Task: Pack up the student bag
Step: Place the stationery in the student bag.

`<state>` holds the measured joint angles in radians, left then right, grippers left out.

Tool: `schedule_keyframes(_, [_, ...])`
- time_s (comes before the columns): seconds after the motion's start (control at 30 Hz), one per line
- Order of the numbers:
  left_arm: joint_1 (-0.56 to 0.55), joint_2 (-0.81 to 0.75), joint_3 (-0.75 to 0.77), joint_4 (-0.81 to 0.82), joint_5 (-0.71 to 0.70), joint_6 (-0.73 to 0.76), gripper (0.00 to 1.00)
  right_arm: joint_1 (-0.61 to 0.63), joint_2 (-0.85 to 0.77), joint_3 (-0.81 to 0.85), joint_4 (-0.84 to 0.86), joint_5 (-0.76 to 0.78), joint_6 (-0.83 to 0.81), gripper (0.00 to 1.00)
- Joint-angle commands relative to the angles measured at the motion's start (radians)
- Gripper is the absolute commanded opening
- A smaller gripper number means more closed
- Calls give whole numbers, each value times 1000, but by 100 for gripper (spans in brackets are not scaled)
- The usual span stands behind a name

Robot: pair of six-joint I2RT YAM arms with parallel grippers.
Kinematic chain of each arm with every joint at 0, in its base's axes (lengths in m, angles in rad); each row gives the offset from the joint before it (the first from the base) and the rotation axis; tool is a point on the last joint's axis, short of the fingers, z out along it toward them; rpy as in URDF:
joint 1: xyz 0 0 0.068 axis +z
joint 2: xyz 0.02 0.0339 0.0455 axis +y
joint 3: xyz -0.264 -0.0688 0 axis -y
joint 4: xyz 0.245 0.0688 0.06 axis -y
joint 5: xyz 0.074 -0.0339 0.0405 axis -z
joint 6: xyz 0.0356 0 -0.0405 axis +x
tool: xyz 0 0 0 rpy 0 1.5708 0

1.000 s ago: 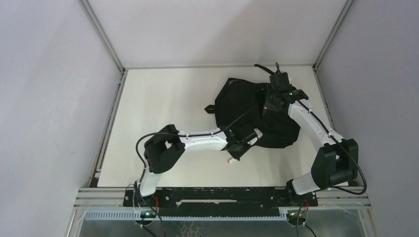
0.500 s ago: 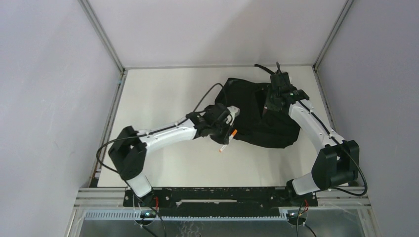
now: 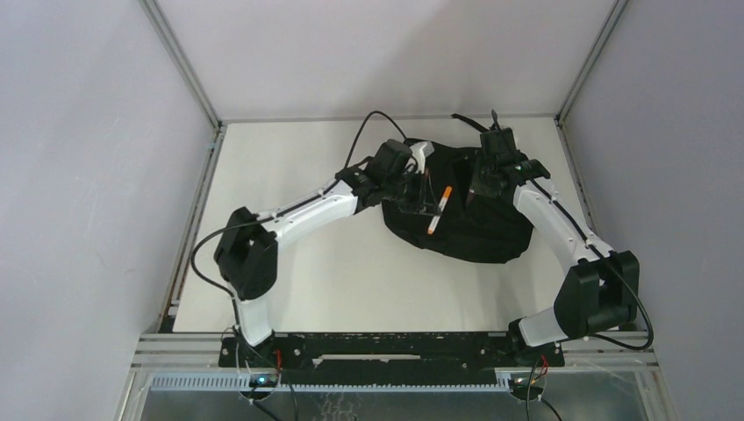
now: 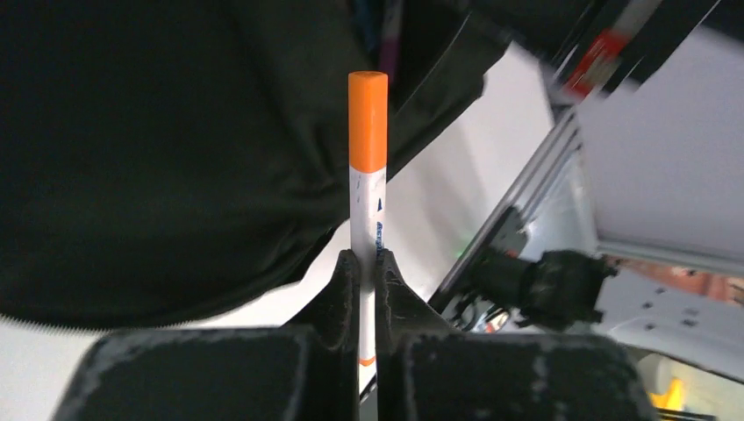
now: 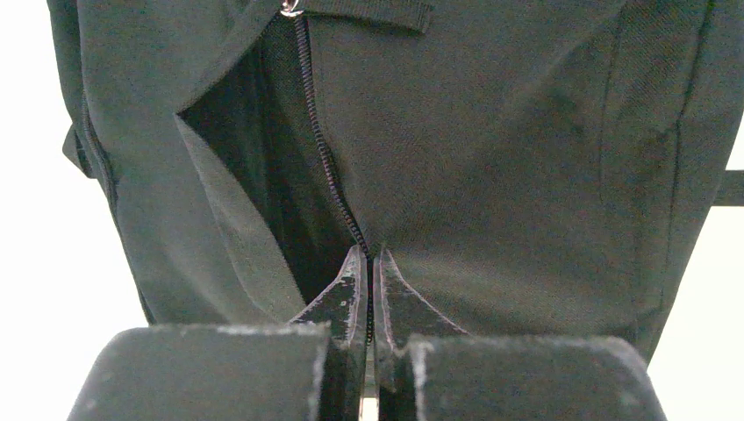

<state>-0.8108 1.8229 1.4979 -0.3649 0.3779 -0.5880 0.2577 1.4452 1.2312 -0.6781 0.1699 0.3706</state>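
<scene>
The student bag (image 3: 474, 224) lies as a floppy black heap at the back right of the table, its zipper gaping. My left gripper (image 3: 419, 200) hangs over the bag's left part, shut on a white marker with an orange cap (image 3: 439, 209). In the left wrist view the marker (image 4: 368, 167) sticks up from between the closed fingers (image 4: 346, 289), with the black bag fabric (image 4: 158, 158) behind it. My right gripper (image 3: 484, 186) is shut on the bag's zipper edge (image 5: 332, 180), holding it up beside the dark opening (image 5: 263, 175).
The white table (image 3: 289, 219) is bounded by metal frame rails (image 3: 193, 219) and grey walls. A black strap (image 3: 469, 118) of the bag reaches toward the back edge. The left arm's cable (image 3: 368, 132) loops above the bag.
The left arm has swung from the bag's near left edge up and back over the bag, carrying the marker. The right gripper has kept its hold in place.
</scene>
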Motion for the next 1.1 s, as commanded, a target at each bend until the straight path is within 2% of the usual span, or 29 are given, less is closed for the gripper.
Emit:
schedule_keyframes(0.0, [24,73,141,101,74,-153,0,16,-58,25,11,-10,26,0])
schedule_keyframes(0.33, [64,266,288,283,122,-385,0,25,-60,26,9,-9,31,0])
schedule_keyframes(0.57, [65,422,433,322,96,-477,0,38,-50,25,10,-10,35,0])
schedule_keyframes(0.6, [65,447,458,323,98,-483,4,38,-48,25,11,-10,35,0])
schedule_keyframes(0.7, [66,497,535,287,89,-486,29,39,-48,25,9,-11,34,0])
schedule_keyframes(0.77, [66,516,575,260,90,-477,39,39,-51,26,12,-10,33,0])
schedule_keyframes(0.9, [63,452,532,254,92,-427,43,35,-55,25,6,-1,29,0])
schedule_keyframes(1.07, [63,239,324,233,19,-276,42,19,-46,25,10,2,25,0])
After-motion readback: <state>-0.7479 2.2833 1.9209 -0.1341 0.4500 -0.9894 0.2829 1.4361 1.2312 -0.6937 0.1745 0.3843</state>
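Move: The left hand holds the orange-capped marker. The open pocket it is meant for lies about 10 cm ahead, 9 cm to the right and 4 cm below; its rim, pinched in the right fingers, is 8 cm ahead, 11 cm right and 1 cm down. The already packed pens sit deep in the pocket, roughly 9 cm ahead, 8 cm right and 10 cm below. From the right hand the opening is some 3 cm ahead, 3 cm left and 2 cm down. Still pinching the orange-capped marker, the left hand carries it about 11 cm forward and 10 cm right to the bag's open pocket, rising 2 cm on the way before sinking some 4 cm to the mouth, while the wrist turns about 25 degrees and the fingers come a little flatter. There the left fingers open nearly halfway and let go of the marker, then start to ease back left by about 1 cm, while the right fingers stay shut on the zipped rim and drift barely a centimetre left and back with it. ##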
